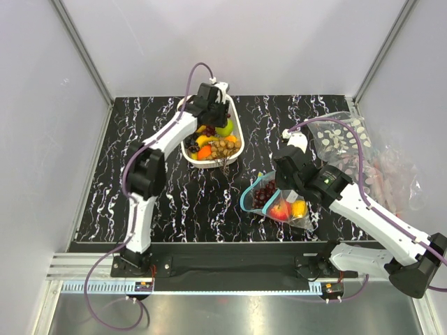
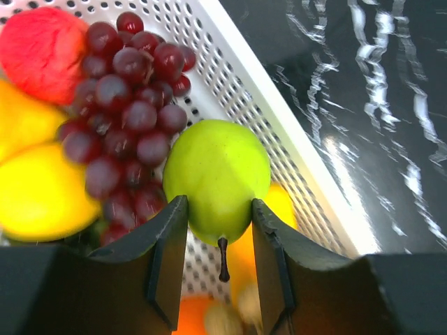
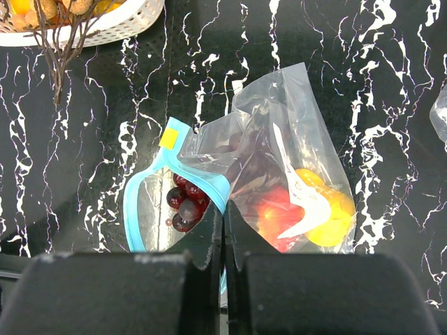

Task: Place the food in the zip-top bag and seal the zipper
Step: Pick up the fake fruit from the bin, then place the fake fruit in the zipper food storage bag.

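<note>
In the white slotted basket [image 1: 187,155], my left gripper [image 2: 220,209] is shut on a green round fruit [image 2: 216,174], one finger pressing each side, its stem hanging between them. Dark purple grapes [image 2: 126,112], a red fruit [image 2: 42,52] and yellow fruit [image 2: 35,195] lie beside it. The clear zip-top bag [image 3: 279,125] lies on the black marbled table with its mouth open. Inside are grapes [image 3: 183,202], a red apple [image 3: 276,216] and a yellow fruit [image 3: 328,216]. My right gripper [image 3: 223,209] is shut on the teal-blue zipper [image 3: 136,202] at the bag's mouth.
A clear bag patterned with white ovals [image 1: 339,136] lies at the back right, with crumpled clear plastic [image 1: 394,174] beside it at the table's right edge. A brown grape bunch [image 1: 223,148] hangs over the basket's near rim. Grey walls enclose the table.
</note>
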`<move>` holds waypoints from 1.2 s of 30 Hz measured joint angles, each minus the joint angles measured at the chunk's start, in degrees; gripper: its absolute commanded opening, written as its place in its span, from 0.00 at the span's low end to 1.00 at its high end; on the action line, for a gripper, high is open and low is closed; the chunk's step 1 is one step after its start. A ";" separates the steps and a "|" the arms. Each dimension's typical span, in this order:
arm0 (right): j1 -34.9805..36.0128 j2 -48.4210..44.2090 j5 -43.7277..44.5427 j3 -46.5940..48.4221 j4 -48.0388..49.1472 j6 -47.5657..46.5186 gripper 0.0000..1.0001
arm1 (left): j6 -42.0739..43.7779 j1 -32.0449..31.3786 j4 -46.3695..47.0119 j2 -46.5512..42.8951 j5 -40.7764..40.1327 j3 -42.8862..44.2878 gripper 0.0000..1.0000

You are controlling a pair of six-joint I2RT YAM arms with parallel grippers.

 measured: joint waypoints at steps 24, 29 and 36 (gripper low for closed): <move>0.00 -0.02 0.17 0.02 -0.04 -1.01 0.00 | -14.21 -7.32 7.30 -41.20 6.69 -27.91 0.20; 0.00 -0.09 0.24 0.02 -0.02 -1.05 0.00 | -19.52 -14.45 8.76 -50.27 7.02 -35.41 0.20; 0.00 -0.79 0.46 0.02 -0.07 -1.01 0.00 | -23.32 -22.84 9.73 -56.43 6.03 -41.22 0.20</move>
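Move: The zip-top bag's open mouth, where the green pear in the left fingers is headed, lies about 28 cm back and 13 cm to the right of the left hand, perhaps 2 cm higher. The bin's middle is level with that hand, some 5 cm left and 6 cm below; its red grapes are about 8 cm ahead, 4 cm left and 7 cm below. From the right hand, the bag's mouth is some 5 cm left, level fore and aft, 4 cm lower. The green pear, still gripped between the left fingers, is lifted about 20 cm overall, the first 14 steeply out of the bin, then swept roughly 30 cm back in all, with a late drift right, towards the bag's mouth. The left wrist rolls some 30 degrees, its left side dropping, and swings a little clockwise. The right hand stays put, keeping its pinch on the bag's blue zipper edge. ##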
